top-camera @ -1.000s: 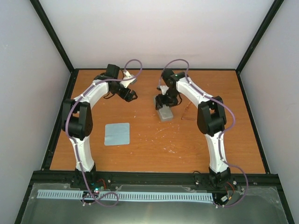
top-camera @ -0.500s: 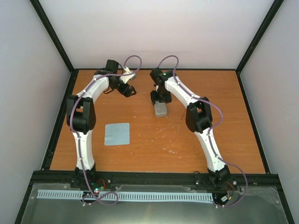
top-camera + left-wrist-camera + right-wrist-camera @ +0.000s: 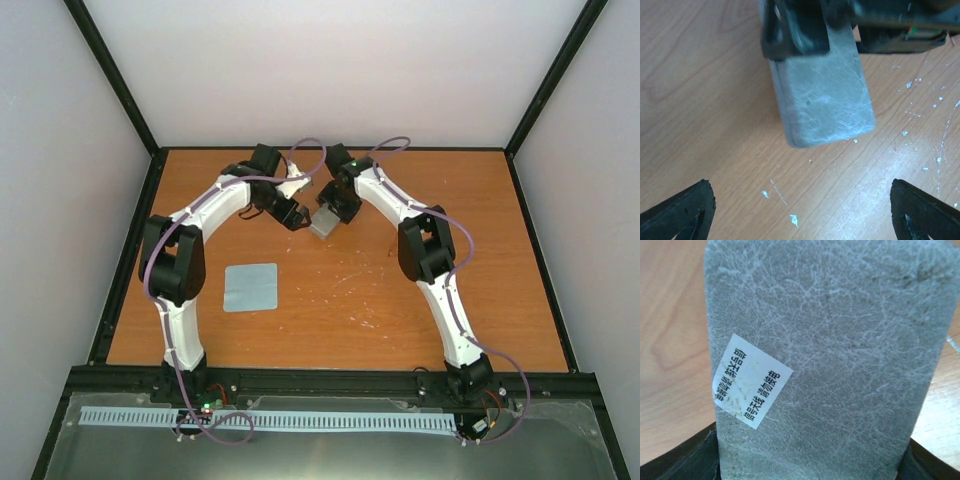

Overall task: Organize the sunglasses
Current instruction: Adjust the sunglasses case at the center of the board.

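Observation:
My right gripper (image 3: pixel 333 208) is shut on one end of the grey box (image 3: pixel 323 224), which stays closed. That box fills the right wrist view (image 3: pixel 825 340), with a white label on it, wedged between my dark fingers (image 3: pixel 685 460). In the left wrist view the box (image 3: pixel 822 95) lies just ahead of my left gripper (image 3: pixel 805 210), which is open with only bare wood between its fingertips. From above, the left gripper (image 3: pixel 296 216) sits close to the box's left side. Only a thin reddish sliver of the sunglasses (image 3: pixel 390 248) shows beside the right forearm.
A flat pale blue-grey cloth (image 3: pixel 250 287) lies on the wooden table (image 3: pixel 330 320), near the left arm's elbow. White scuffs mark the wood in the middle. Black frame posts and pale walls close in the table on three sides.
My right gripper has carried the grey box left and toward the back, away from the sunglasses. My left gripper swung right to meet it and opened wider.

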Robot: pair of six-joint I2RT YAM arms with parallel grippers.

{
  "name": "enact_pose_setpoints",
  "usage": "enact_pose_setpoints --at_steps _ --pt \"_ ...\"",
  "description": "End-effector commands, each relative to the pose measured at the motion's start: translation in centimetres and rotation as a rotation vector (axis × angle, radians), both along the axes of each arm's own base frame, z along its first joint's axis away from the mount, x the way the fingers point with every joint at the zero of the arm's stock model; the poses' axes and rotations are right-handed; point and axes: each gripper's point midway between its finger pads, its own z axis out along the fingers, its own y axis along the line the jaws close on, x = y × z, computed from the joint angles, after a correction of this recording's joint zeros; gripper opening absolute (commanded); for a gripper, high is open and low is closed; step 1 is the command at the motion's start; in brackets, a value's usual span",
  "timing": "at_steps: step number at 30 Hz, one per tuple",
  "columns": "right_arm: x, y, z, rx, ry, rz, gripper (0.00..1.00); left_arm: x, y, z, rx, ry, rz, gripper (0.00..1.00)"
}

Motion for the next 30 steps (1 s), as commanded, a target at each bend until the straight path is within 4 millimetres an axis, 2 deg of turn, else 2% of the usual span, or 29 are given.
enact_pose_setpoints --at_steps 1,6,10,16,18,19,20,21,25,28,30 --pt "1.4 1.0 2.2 0.053 -0.020 -0.081 0.37 0.3 1.3 -0.4 0.057 0.005 0.083 0.94" --pt "0.2 1.2 -0.3 0.035 0.052 -0.046 0.53 0.3 1.8 -0.5 0.086 -0.016 0.083 0.94" --pt "-0.6 0.8 -1.9 0.008 0.099 -0.031 0.59 0.3 1.8 -0.8 0.094 -0.016 0.073 0.94" --pt "-0.8 0.8 -2.9 -0.001 0.114 -0.015 0.71 0.8 1.6 -0.7 0.094 -0.023 0.067 0.94" --pt "-0.9 1.0 -3.2 0.003 0.117 -0.008 0.78 1.0 1.5 -0.6 0.087 -0.024 0.064 0.94" --pt "-0.9 1.0 -3.2 0.005 0.119 -0.003 0.84 1.0 1.3 -0.4 0.082 -0.025 0.061 0.95" --pt "-0.9 1.1 -3.2 0.006 0.118 0.001 0.95 1.1 1.1 -0.3 0.073 -0.021 0.058 0.95" --pt "-0.7 1.1 -2.8 0.007 0.107 0.004 1.00 1.1 0.9 -0.2 0.062 -0.014 0.055 0.95" --pt "-0.5 0.7 -1.0 -0.012 0.066 0.019 1.00 1.4 0.0 0.1 0.024 0.011 0.054 0.95" --pt "-0.5 -0.6 1.8 -0.053 0.017 0.030 1.00 1.2 -1.0 -0.1 0.021 0.039 0.042 0.95" --pt "-0.4 -2.5 4.3 -0.105 -0.040 0.030 1.00 0.9 -2.0 -0.3 0.016 0.053 0.030 0.95"
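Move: The sunglasses case is still between the right fingers, its middle about 2 cm back from the hand point and 1 cm below it, with the board just underneath. The pale cloth lies roughly 17 cm to the right hand's left and 23 cm back; a thin brown frame, mostly hidden under the arm, some 18 cm right and 8 cm back. From the open left hand, the case lies about 8 cm right, 3 cm ahead and 9 cm below. The case, held from the start, is carried by the right hand up some 2 cm with a slight forward-left shift, then brought down and back about 3.5 cm to the board; there the fingers open wide and the hand stays low around the case. The left hand, open and clear of the case, dips and shifts left nearly 2 cm, then comes back up and right, ending slightly forward. ##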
